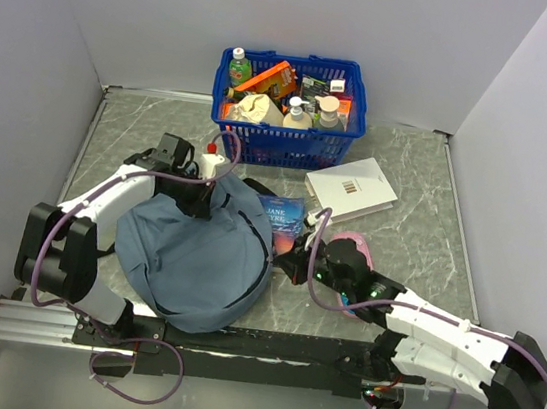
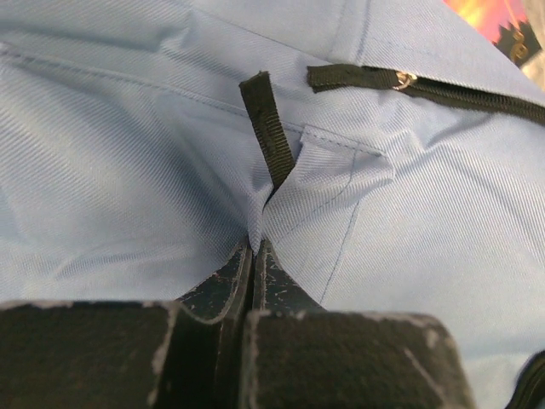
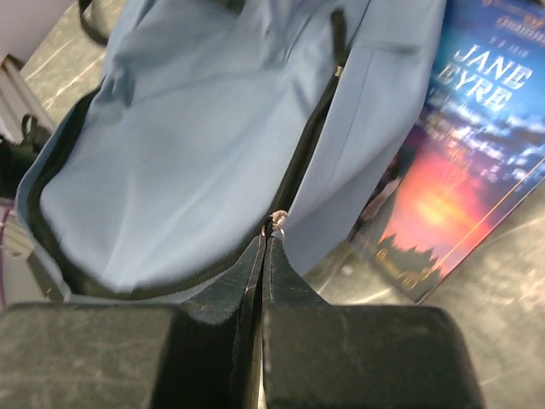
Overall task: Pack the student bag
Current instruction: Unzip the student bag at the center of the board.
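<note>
The student bag [image 1: 196, 260] lies in a grey-blue heap on the table in front of the left arm's base. My left gripper [image 1: 197, 197] sits at its far top edge. In the left wrist view this gripper [image 2: 256, 243] is shut on a pinched fold of the bag's fabric [image 2: 128, 153], just below a short black strap loop [image 2: 271, 128]. My right gripper [image 1: 293, 264] is at the bag's right side. In the right wrist view it [image 3: 267, 239] is shut on the metal zip pull [image 3: 276, 221] of the dark zip [image 3: 311, 128].
A "Jane Eyre" paperback [image 1: 287, 216] lies flat against the bag's right edge, with a white book [image 1: 351, 188] behind it. A blue basket [image 1: 348, 139] full of bottles and packets stands at the back. A white red-tipped fitting is part of the left gripper. A pink case [image 1: 354, 243] lies under the right arm.
</note>
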Controlling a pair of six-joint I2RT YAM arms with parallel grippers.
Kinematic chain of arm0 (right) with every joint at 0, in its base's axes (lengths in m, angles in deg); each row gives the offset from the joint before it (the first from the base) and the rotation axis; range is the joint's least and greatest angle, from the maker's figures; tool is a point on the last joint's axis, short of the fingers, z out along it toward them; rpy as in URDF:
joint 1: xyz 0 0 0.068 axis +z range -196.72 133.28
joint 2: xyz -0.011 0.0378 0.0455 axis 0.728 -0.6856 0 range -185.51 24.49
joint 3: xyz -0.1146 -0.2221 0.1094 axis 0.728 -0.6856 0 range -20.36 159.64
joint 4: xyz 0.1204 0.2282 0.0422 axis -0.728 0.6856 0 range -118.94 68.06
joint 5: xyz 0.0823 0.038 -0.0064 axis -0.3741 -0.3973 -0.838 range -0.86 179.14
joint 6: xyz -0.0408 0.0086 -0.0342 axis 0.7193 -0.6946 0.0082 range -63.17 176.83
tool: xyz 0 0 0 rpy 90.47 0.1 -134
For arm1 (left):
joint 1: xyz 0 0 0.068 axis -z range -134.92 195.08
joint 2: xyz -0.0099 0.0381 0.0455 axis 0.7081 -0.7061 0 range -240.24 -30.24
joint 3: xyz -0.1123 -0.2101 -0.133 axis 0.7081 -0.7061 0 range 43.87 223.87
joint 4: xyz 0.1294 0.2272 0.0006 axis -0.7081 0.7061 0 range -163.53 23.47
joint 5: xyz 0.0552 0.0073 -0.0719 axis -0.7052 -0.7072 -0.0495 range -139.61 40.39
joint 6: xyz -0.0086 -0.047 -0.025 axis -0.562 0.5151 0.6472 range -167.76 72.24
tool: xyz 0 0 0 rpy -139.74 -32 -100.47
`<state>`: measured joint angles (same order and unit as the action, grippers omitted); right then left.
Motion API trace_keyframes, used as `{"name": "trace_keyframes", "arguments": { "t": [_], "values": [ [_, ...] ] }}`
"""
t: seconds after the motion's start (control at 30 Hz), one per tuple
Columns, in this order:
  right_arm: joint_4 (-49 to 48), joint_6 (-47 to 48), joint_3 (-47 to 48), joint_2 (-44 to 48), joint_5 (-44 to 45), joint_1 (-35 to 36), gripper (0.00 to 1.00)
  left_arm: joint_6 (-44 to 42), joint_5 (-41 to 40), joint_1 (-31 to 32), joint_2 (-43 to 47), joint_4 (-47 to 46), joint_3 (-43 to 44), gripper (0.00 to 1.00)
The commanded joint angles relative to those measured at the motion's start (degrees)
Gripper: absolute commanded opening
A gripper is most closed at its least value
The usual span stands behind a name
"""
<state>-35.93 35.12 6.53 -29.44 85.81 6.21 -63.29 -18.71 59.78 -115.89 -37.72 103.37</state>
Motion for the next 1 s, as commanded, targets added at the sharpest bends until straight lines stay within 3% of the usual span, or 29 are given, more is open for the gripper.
{"name": "trace_keyframes", "arguments": {
  "t": [0.0, 0.07, 0.17, 0.2, 0.33, 0.37, 0.5, 0.67, 0.97],
  "values": [
    [0.39, -3.86, -0.79, 3.48, 2.81, 3.14, 0.0, 2.17, -4.71, -2.22, 1.36, -3.56, 3.51, 0.01],
    [0.39, -4.48, -0.01, 3.22, 2.81, 3.94, 0.0, 2.34, -3.92, -2.22, 1.36, -2.94, 3.43, 0.01],
    [0.48, -4.48, 1.22, 2.43, 2.8, 4.11, 0.0, 2.52, -1.28, -2.22, 1.01, -0.06, 4.91, 0.26],
    [0.74, -4.3, 1.58, 2.34, 3.15, 4.11, 0.0, 1.39, -0.49, -2.13, 1.09, 1.26, 5.53, 0.47],
    [1.97, -3.16, 3.69, 1.38, 5.61, 4.03, 0.0, -5.46, 5.83, -2.04, 2.41, 9.44, 11.94, 0.61],
    [1.89, -3.07, 4.04, 1.2, 5.62, 3.85, 0.0, -7.22, 10.45, -2.04, 3.02, 10.84, 13.17, 0.63],
    [0.48, -4.03, 3.6, 1.2, 5.44, 3.24, 0.0, -25.27, 19.99, 2.42, 4.08, 21.46, 20.64, 0.79],
    [-2.06, -5.35, 2.29, 1.9, 6.06, 3.06, 0.0, -41.4, 18.41, 14.81, -1.78, 27.37, 22.31, 0.88],
    [-2.77, -7.29, 0.7, 4.01, 6.23, 3.06, 0.0, -61.1, 23.07, 17.81, -19.01, 39.67, 32.24, 0.96]
  ]
}}
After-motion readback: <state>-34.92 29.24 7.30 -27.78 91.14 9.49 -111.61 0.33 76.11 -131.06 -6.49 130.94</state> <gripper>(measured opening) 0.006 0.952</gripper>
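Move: The left hand has the bag's fabric pinched near its top; the upper stretch of side zipper it heads for next lies about 10 cm to its right and 1 cm back. From it, the zipper pull in the right fingers is some 15 cm right and 7 back, slightly higher, and the Jane Eyre book 15 right, 1 forward, on the table. From the right hand, that zipper stretch is 6 cm ahead and 5 left, and the book 8 cm straight ahead, 12 below. The left hand lets go of the bag fabric, its fingers opening almost fully as it lifts about 12 cm clear, then swings right and back over the bag towards the zipper while turning some 55 degrees clockwise, and sinks again at the end, ending about 11 cm to the right with open fingers still above the zipper. The right hand keeps the zipper pull pinched, easing back about a centimetre and then all but holding in place with a slight rise. ##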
